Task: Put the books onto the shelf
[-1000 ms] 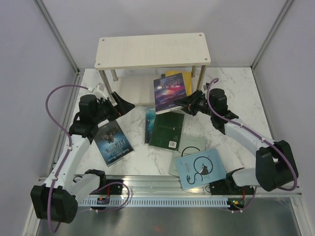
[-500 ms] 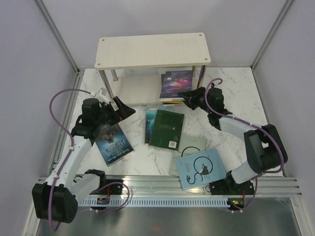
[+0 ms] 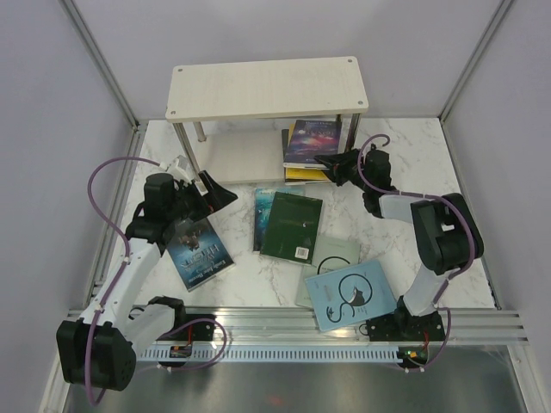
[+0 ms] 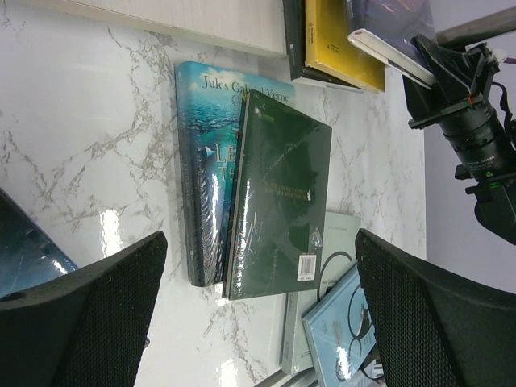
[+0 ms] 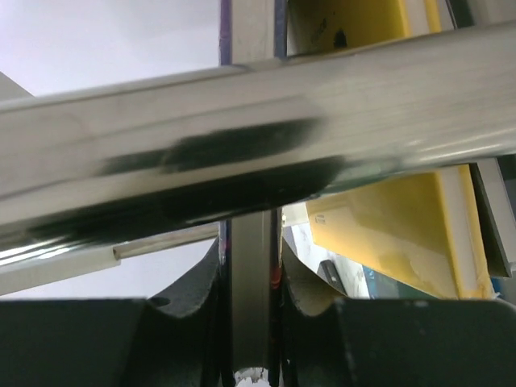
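The shelf (image 3: 267, 86) stands at the back. My right gripper (image 3: 331, 163) is shut on the edge of a dark blue fantasy book (image 3: 312, 138), which lies partly in the lower tier on top of a yellow book (image 3: 303, 175). In the right wrist view the book's thin edge (image 5: 250, 266) sits clamped between both fingers, behind a silver shelf leg (image 5: 242, 129). My left gripper (image 3: 215, 188) hangs open and empty over the table. Below it lie a dark green book (image 4: 278, 210) on a teal one (image 4: 201, 161), a grey book (image 3: 331, 256) and a pale blue cat book (image 3: 350, 295).
Another dark blue book (image 3: 198, 249) lies on the marble table under the left arm. Grey walls and metal posts close in the sides and back. A metal rail (image 3: 293, 331) runs along the near edge.
The right gripper has carried the dark blue book back and under the shelf's top board, onto the yellow book. The left arm has barely moved.
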### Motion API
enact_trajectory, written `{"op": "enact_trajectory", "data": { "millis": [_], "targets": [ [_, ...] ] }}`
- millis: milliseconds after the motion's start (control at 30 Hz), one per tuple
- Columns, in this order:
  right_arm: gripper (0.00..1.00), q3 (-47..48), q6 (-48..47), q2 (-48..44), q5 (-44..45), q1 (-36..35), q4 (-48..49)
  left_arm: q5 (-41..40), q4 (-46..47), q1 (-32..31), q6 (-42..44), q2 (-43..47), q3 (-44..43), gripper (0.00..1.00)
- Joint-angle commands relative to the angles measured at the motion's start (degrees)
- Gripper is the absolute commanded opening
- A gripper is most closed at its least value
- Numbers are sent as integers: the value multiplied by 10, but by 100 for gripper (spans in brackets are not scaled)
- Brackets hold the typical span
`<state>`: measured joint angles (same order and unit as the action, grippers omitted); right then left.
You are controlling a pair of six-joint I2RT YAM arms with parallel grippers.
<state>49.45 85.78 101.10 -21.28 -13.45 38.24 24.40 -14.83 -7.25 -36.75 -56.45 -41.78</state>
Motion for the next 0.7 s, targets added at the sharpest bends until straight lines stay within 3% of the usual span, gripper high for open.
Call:
{"op": "enact_trajectory", "data": {
  "millis": [0, 33, 67, 133, 267, 667],
  "targets": [
    [12, 32, 25, 15, -36, 11, 94, 14, 17, 0, 21, 5, 7, 100],
    [22, 28, 27, 20, -43, 13, 100, 15, 19, 0, 21, 1, 8, 100],
    [45, 21, 29, 22, -46, 12, 103, 15, 20, 0, 20, 1, 9, 100],
    [64, 11, 33, 23, -53, 12, 108, 15, 21, 0, 20, -2, 9, 100],
    [71, -24, 51, 17, -61, 19, 130, 15, 21, 0, 19, -3, 9, 100],
    [72, -47, 98, 24, -158, 37, 131, 18, 21, 1, 16, -9, 6, 100]
  ]
}}
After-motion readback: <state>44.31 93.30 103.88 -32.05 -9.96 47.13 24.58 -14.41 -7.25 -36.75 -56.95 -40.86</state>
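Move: The purple book in the right fingers is gripped at its near right edge, its middle some 6 cm ahead and 6 cm left. It is over the yellow book, whose middle lies about 6 cm ahead, 8 cm left and 3 cm below the hand. The black book is under that, 6 cm ahead and 9 cm left. The shelf's front right post stands roughly 2 cm ahead and 4 cm right. From the left hand the purple book lies about 17 cm ahead and 25 cm right. Open the right fingers from their pinch on the purple book's edge until they stand well apart, letting the book down onto the yellow one. Sink the hand slightly as they part, then ease it back about 2 cm, towards the front of the shelf, rolling it some 10 degrees so its left side rises. Leave the book's edge still between the parted fingers. ##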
